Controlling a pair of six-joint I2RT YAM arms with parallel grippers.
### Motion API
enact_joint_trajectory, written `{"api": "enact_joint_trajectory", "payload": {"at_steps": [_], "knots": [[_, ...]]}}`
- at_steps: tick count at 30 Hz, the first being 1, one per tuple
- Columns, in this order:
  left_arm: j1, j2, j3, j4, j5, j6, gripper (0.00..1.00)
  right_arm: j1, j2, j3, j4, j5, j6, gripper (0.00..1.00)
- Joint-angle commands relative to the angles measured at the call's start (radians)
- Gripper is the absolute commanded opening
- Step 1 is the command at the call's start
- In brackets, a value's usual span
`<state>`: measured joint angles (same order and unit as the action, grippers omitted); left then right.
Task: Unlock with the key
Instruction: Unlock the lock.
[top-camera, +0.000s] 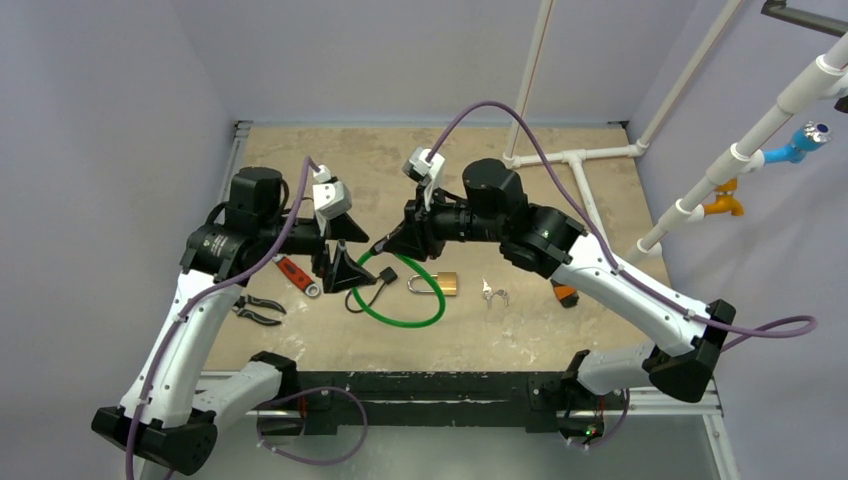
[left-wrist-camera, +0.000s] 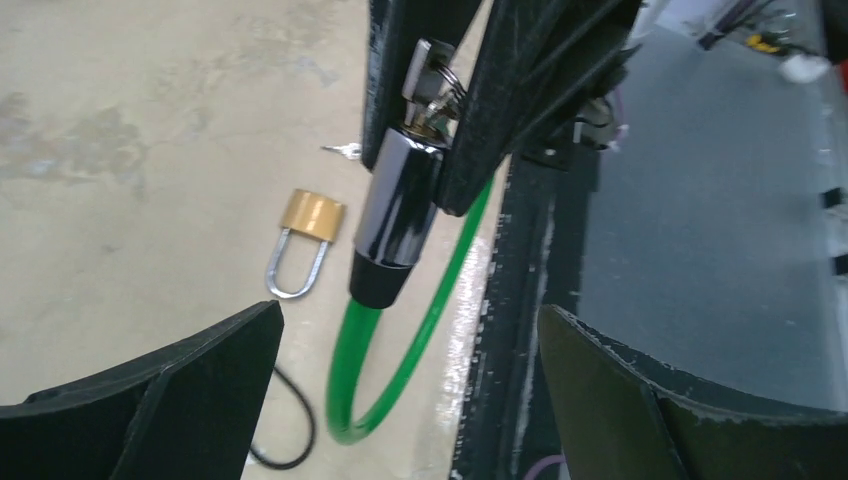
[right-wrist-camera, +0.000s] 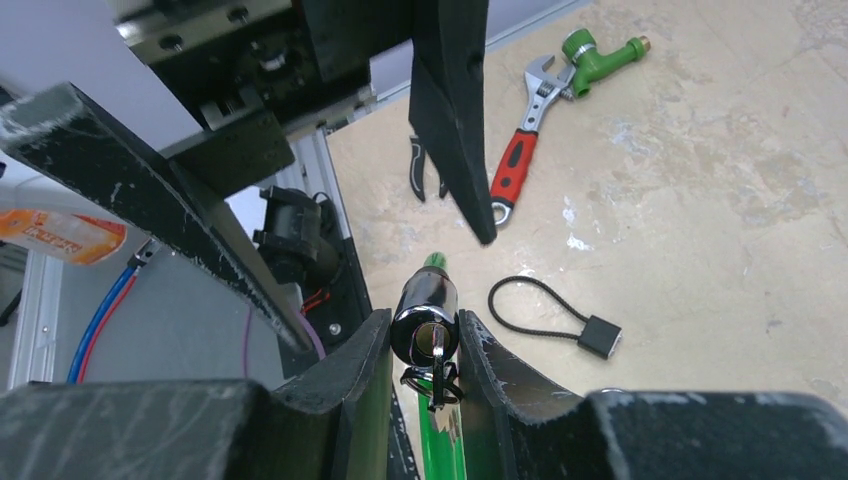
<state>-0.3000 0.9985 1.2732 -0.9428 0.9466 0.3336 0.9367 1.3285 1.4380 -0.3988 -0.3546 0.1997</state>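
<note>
The green cable lock (top-camera: 400, 310) has a glossy black cylinder body (right-wrist-camera: 425, 315) lifted off the table, and my right gripper (right-wrist-camera: 425, 332) is shut on that body. A key (right-wrist-camera: 437, 365) on a small ring sits in the cylinder's end face. In the left wrist view the cylinder (left-wrist-camera: 400, 205) hangs between the right fingers (left-wrist-camera: 510, 100), with the key (left-wrist-camera: 430, 85) at its top and the green cable (left-wrist-camera: 350, 370) looping down in the air. My left gripper (left-wrist-camera: 410, 390) is open, just short of the cylinder, holding nothing.
On the table lie a brass padlock (top-camera: 440, 284), loose keys (top-camera: 493, 294), a small black cable lock (right-wrist-camera: 590, 335), a red-handled wrench (right-wrist-camera: 520, 150), black pliers (top-camera: 258, 310) and a green hose nozzle (right-wrist-camera: 590, 50). White pipes (top-camera: 575, 155) stand at the back right.
</note>
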Motion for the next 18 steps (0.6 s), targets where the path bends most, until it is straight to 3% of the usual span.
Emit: {"api": "enact_joint_trajectory", "payload": {"at_steps": [1, 5, 9, 18], "knots": [[0.009, -0.042, -0.07, 0.153, 0.272, -0.171, 1.0, 0.001, -0.027, 0.091, 0.08, -0.033, 0.004, 0.0], [0.008, -0.02, -0.092, 0.188, 0.34, -0.212, 1.0, 0.001, -0.043, 0.084, 0.164, -0.051, 0.064, 0.0], [0.007, -0.022, -0.129, 0.424, 0.313, -0.378, 1.0, 0.005, -0.047, 0.055, 0.268, -0.09, 0.122, 0.0], [0.007, -0.075, -0.273, 0.856, 0.293, -0.841, 0.77, 0.06, -0.058, -0.005, 0.451, -0.02, 0.195, 0.0]]}}
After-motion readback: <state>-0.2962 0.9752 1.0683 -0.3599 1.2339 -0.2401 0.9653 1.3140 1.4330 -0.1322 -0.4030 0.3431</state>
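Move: The cable lock's chrome cylinder, key in its end, is already between the right fingers, its middle some 2 cm left of that hand's point, level fore and aft, and 1 cm below. From the empty, wide-open left hand it lies about 2 cm ahead, 2 cm right and 3 cm above. On the table some 30 cm below the left hand, the black cable loop lies 5 cm ahead and 2 cm right, the padlock 6 cm ahead and 15 cm right. Upward and to its left, the right hand lifts the pinched lock about 6 cm, tilting its fingertips up some 15 degrees. The left hand first draws back a little, then rises about 3 cm while working right, tips its fingers up to near level and starts to close its wide-open jaws on either side of the cylinder. ##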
